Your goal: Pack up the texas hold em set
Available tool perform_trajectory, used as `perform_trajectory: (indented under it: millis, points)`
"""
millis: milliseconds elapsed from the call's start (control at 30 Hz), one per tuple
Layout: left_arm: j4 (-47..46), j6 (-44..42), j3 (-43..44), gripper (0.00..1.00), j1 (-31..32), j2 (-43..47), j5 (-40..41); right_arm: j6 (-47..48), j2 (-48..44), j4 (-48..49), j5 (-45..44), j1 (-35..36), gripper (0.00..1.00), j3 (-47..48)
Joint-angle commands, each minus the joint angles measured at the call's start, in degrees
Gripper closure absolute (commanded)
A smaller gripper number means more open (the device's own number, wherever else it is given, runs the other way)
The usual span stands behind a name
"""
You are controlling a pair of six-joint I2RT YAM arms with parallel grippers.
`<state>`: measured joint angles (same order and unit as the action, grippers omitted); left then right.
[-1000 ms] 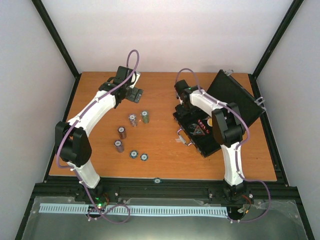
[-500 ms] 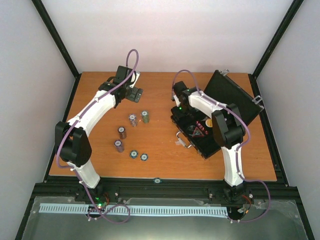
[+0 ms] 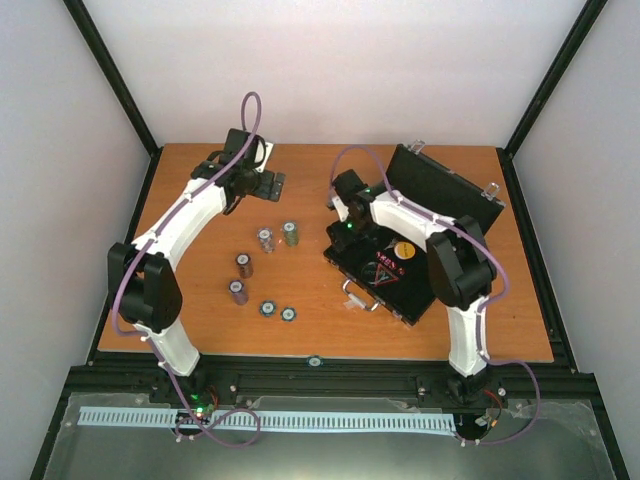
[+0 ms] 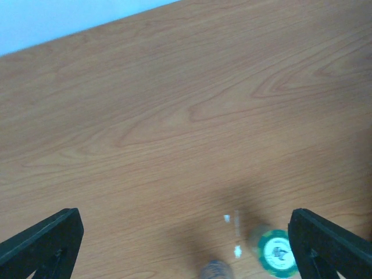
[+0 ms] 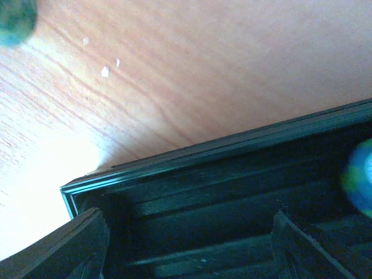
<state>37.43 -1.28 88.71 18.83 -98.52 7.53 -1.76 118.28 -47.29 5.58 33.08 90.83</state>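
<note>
The black case point(image 3: 400, 285) of the texas hold em set lies open right of centre, its lid point(image 3: 440, 188) raised behind it and its silver handle point(image 3: 357, 297) facing the front. My right gripper point(image 3: 345, 215) is open and hangs over the case's far left corner point(image 5: 68, 192); only the dark inside point(image 5: 197, 232) lies between its fingers point(image 5: 78, 244). Several chip stacks point(image 3: 266, 240) stand left of centre, with two flat chips point(image 3: 278, 311) in front of them. My left gripper point(image 3: 262, 184) is open above bare wood, a green-topped stack point(image 4: 276, 253) beside its right finger point(image 4: 331, 244).
Inside the case sit a yellow disc point(image 3: 403, 249) and a red triangular mark point(image 3: 385, 268). A blurred blue-green chip point(image 5: 360, 177) shows at the right wrist view's edge. Small white specks point(image 4: 226, 218) lie on the wooden table point(image 3: 200, 330). Black frame posts stand at the back corners.
The case has slid and turned to the left, and the right gripper has moved left with it. The lid now faces more toward the back. The left gripper has turned slightly.
</note>
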Motion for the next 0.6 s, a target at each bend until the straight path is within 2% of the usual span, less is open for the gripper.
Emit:
perform_trajectory:
  millis: [0, 100, 233, 333, 500, 567]
  points:
    - [0.8, 5.6, 3.4, 0.02, -0.8, -1.3, -11.2, -1.0, -7.0, 1.9, -7.9, -0.7, 0.21, 1.5]
    - [1.0, 10.1, 5.0, 0.19, -0.7, -2.7, -21.1, -1.5, -8.4, 1.7, -11.7, -1.4, 0.13, 2.4]
    - [-0.2, 16.5, 5.6, 0.33, -0.7, -4.7, -34.3, -3.0, -9.2, 1.5, -10.5, -3.9, 0.09, 2.1]
    - [-1.3, 17.5, 4.4, 0.39, 0.8, -4.5, -39.6, -3.4, -9.5, 1.3, -11.9, -5.0, 0.00, 0.8]
    - [-0.9, 15.7, 4.3, 0.42, 6.2, -4.0, -44.8, -4.3, -9.8, 1.0, -14.0, -5.3, 0.00, -0.6]
    - [-1.7, 16.9, 3.5, 0.46, 7.7, -4.2, -47.0, -5.5, -10.0, 1.0, -13.9, -5.9, 0.00, -1.2]
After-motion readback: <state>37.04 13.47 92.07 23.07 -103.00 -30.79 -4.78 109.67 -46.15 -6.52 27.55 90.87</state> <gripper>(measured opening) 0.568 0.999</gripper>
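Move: For the right gripper, low over the case's left part, the blue-green 50 chip stack lies about 7 cm ahead and 7 cm right, 3 cm lower; the yellow chip stack about 15 cm right, 1 cm ahead. The green chip stack is some 13 cm left and 6 cm ahead. From the left gripper, the 50 stack is roughly 24 cm right, 2 cm ahead, 18 cm below; the green stack about 5 cm right, 1 cm back. Lift the right gripper clear of the open case, up about 7 cm and forward-right some 8 cm, tipping its fingers forward and opening fully so they hang over the 50 chip stack, settling slightly lower at the end. Meanwhile swing the empty left gripper level to the right, then also back, about 15 cm in all, towards the case, rolling its fingers to point right and narrowing them to just over half open. ##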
